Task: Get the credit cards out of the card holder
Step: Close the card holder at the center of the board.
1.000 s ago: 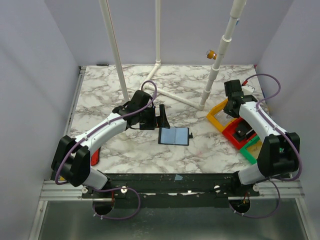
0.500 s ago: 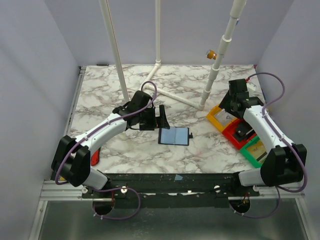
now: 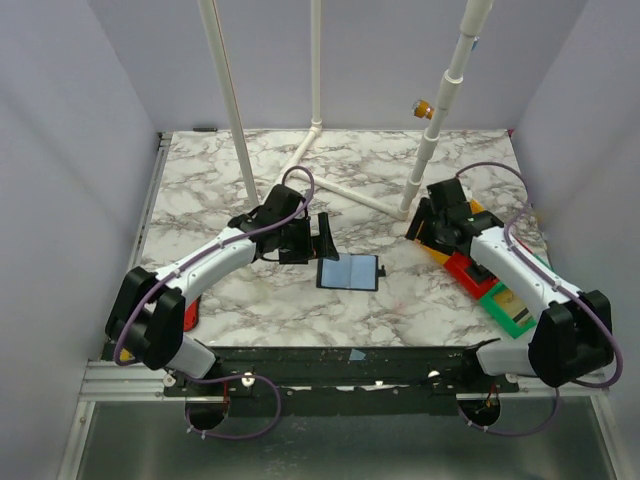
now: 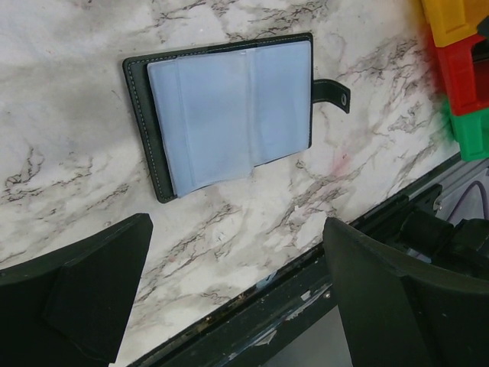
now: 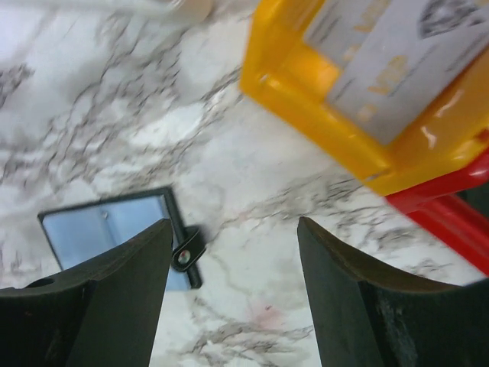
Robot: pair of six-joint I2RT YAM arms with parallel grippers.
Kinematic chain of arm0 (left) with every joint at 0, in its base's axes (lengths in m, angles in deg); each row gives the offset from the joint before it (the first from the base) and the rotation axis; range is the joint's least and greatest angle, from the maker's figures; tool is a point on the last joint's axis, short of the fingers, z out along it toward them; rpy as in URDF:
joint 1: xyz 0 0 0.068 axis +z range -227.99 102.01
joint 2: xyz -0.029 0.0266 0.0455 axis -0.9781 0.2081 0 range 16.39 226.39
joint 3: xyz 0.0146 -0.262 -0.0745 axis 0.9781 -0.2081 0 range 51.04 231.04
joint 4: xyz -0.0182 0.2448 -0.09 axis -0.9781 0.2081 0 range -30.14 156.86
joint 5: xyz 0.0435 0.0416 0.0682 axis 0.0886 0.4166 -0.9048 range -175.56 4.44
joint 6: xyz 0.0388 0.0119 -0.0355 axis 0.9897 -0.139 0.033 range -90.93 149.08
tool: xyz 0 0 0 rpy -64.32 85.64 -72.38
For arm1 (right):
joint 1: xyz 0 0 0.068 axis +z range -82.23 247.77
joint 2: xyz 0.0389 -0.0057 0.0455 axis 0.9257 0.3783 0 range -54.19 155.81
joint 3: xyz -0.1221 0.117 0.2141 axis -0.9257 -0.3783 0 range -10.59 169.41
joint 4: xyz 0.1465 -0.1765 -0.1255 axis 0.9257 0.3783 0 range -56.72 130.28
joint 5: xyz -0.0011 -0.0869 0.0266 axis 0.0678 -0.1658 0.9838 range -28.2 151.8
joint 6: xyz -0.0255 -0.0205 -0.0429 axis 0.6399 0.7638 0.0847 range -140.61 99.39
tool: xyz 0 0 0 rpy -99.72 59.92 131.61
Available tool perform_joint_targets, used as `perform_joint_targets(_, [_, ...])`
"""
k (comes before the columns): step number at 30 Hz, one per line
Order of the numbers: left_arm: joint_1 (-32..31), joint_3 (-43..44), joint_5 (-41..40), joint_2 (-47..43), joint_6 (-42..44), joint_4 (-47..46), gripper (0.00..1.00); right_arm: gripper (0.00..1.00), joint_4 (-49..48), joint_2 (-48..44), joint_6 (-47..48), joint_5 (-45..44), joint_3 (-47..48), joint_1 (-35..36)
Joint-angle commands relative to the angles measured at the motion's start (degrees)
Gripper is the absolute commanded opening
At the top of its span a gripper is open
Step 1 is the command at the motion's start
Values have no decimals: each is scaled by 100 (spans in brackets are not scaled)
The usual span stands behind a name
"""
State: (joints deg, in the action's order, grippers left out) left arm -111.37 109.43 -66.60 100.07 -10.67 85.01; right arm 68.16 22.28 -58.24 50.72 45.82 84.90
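The card holder (image 3: 348,272) lies open on the marble table, its black cover down and its bluish sleeves (image 4: 229,107) facing up, the snap tab (image 4: 335,93) pointing right. My left gripper (image 3: 323,235) hangs open just behind it, and nothing sits between its fingers (image 4: 92,298). My right gripper (image 3: 422,225) is open and empty over the table between the holder and the bins. A pale credit card (image 5: 397,61) with gold print lies in the yellow bin (image 5: 321,99). A tan card (image 3: 513,300) lies in the green bin (image 3: 500,312).
Yellow, red (image 3: 463,268) and green bins sit in a row at the right, partly under my right arm. A white pipe frame (image 3: 340,190) and upright pipe (image 3: 432,140) stand behind. The table's front edge (image 4: 306,260) is close below the holder.
My right gripper has opened and swung left from above the bins to the table beside the yellow bin. The left arm and the card holder have not moved.
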Motion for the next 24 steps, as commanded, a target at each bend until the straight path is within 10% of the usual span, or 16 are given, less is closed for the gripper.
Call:
perform_joint_targets(1, [-6,-168,-182,218,-91,-206,96,70,-312,93,-335,82,-123,732])
perform_joint_targets(6, [61,-316,-191,482,-155,-387,84,65,-446,357,-578,27,18,1613])
perform_joint_targets(21, [297,-429,-414,1143,-192,-621,0,31,-697,1382,-680,-30,134,2328])
perform_joint_targets(24, [307,-386,-562,1286,-144,-595,0,30,-634,1516,-694,-170,161,2330])
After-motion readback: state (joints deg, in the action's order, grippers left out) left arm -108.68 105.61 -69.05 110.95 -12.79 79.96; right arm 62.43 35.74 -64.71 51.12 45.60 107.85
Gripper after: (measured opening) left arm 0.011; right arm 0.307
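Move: Flat on the board between the two hands lies the open card holder, its middle about 19 cm to the right hand's left, 5 cm nearer the base and 10 cm below. The yellow tray is some 7 cm ahead of the right hand and 8 cm to its right; the red tray about 3 cm back and 15 cm right, both roughly 9 cm down. From the left hand the holder is level fore-and-aft, about 8 cm right and 11 cm lower. Sweeping left from beside the yellow tray, the right hand travels about 13 cm towards the card holder, drawing back 5 cm and turning some 20 degrees counter-clockwise, then sinks to low over its strap side while its fingers narrow to about a third open. Meanwhile the left hand drops about 8 cm, drifting slightly left to just off the holder's left edge, and shuts its wide-open fingers on nothing. ##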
